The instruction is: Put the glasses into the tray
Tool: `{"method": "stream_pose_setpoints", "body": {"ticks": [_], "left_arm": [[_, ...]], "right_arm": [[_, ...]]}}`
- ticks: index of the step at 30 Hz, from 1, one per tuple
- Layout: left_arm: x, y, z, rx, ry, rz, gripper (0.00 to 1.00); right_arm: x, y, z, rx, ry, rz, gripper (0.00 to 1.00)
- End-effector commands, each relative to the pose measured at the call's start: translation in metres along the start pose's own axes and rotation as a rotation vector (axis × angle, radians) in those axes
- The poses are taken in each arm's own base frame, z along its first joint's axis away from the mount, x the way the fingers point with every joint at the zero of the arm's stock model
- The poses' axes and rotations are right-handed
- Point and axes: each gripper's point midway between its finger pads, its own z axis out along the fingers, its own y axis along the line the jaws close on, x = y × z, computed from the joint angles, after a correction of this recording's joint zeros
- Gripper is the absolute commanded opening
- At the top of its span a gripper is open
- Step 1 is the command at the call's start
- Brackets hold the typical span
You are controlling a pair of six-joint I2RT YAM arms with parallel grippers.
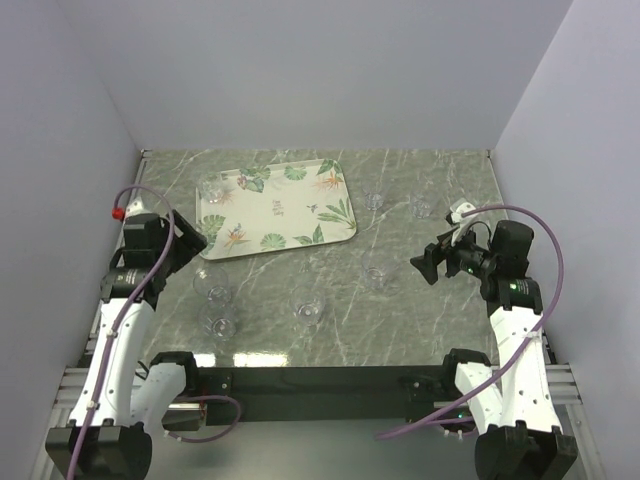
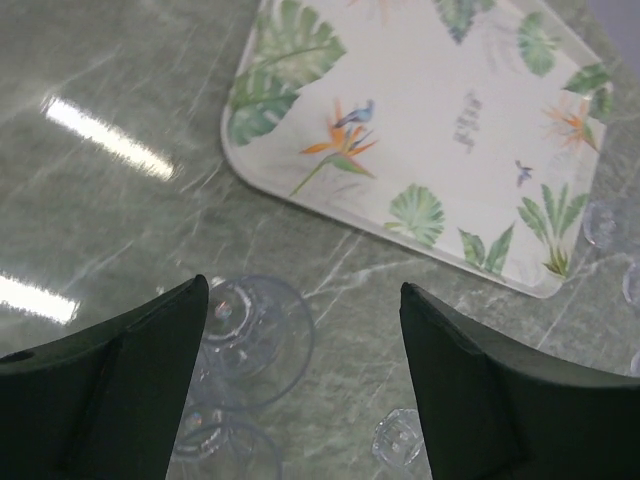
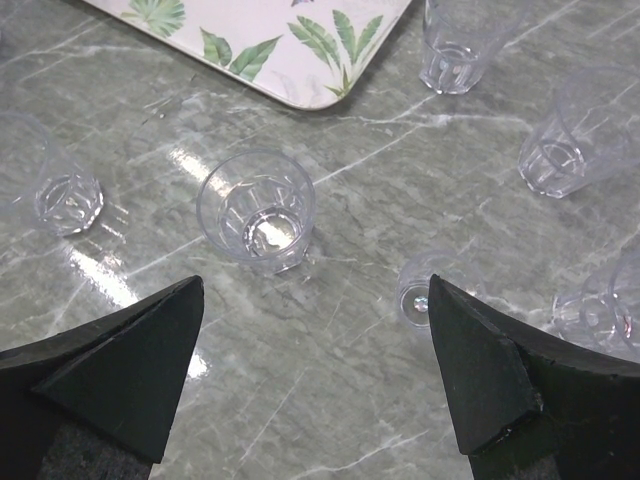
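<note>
The leaf-printed white tray lies at the back left of the marble table, and one clear glass stands in its far left corner. Several more glasses stand loose on the table, among them a pair near my left arm and one ahead of my right gripper. My left gripper hangs open beside the tray's near left corner, above two glasses with nothing between its fingers. My right gripper is open over bare table, just short of a glass.
Grey walls close in the table on the left, right and back. Two glasses stand right of the tray, and another sits near the front centre. The tray's corner shows at the top of the right wrist view.
</note>
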Motion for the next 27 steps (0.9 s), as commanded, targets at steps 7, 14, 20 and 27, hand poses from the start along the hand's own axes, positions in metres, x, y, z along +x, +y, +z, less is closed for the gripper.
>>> {"method": "stream_pose_setpoints", "body": {"ticks": [7, 14, 20, 27], "left_arm": [[0.034, 0.06, -0.004, -0.289, 0.038, -0.181, 0.69], [0.061, 0.067, 0.007, -0.325, 0.145, -0.213, 0.62], [0.071, 0.076, 0.01, -0.381, 0.18, -0.227, 0.6], [0.083, 0.076, 0.014, -0.376, 0.228, -0.229, 0.48]], "right_arm": [[-0.004, -0.004, -0.002, 0.021, -0.02, -0.019, 0.99], [-0.004, -0.005, -0.003, 0.03, -0.023, -0.02, 0.99], [-0.004, -0.006, -0.004, 0.039, -0.025, -0.021, 0.99], [-0.005, -0.008, -0.005, 0.047, -0.027, -0.02, 0.99]]}}
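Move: The glass to be taken next, the farther of a pair in front of the left arm, stands about 4 cm back from the left hand, 2 cm to its right and some 15 cm below. Its partner is about 9 cm behind it and 1 cm farther right; another glass stands about 25 cm to its right and 4 cm nearer. The tray's middle lies about 20 cm ahead and 20 cm right of the left hand. From the right hand the aimed-at glass is roughly 54 cm left, level with it and 16 cm below. The farther glass of the left-hand pair is approached from above by the left hand, which sinks about 9 cm while drawing back some 5 cm, quickly at first and then slower. The wrist tips its fingers more steeply down by about 20 degrees and turns counter-clockwise, and the fingers narrow to about half open near the rim, without yet gripping. ##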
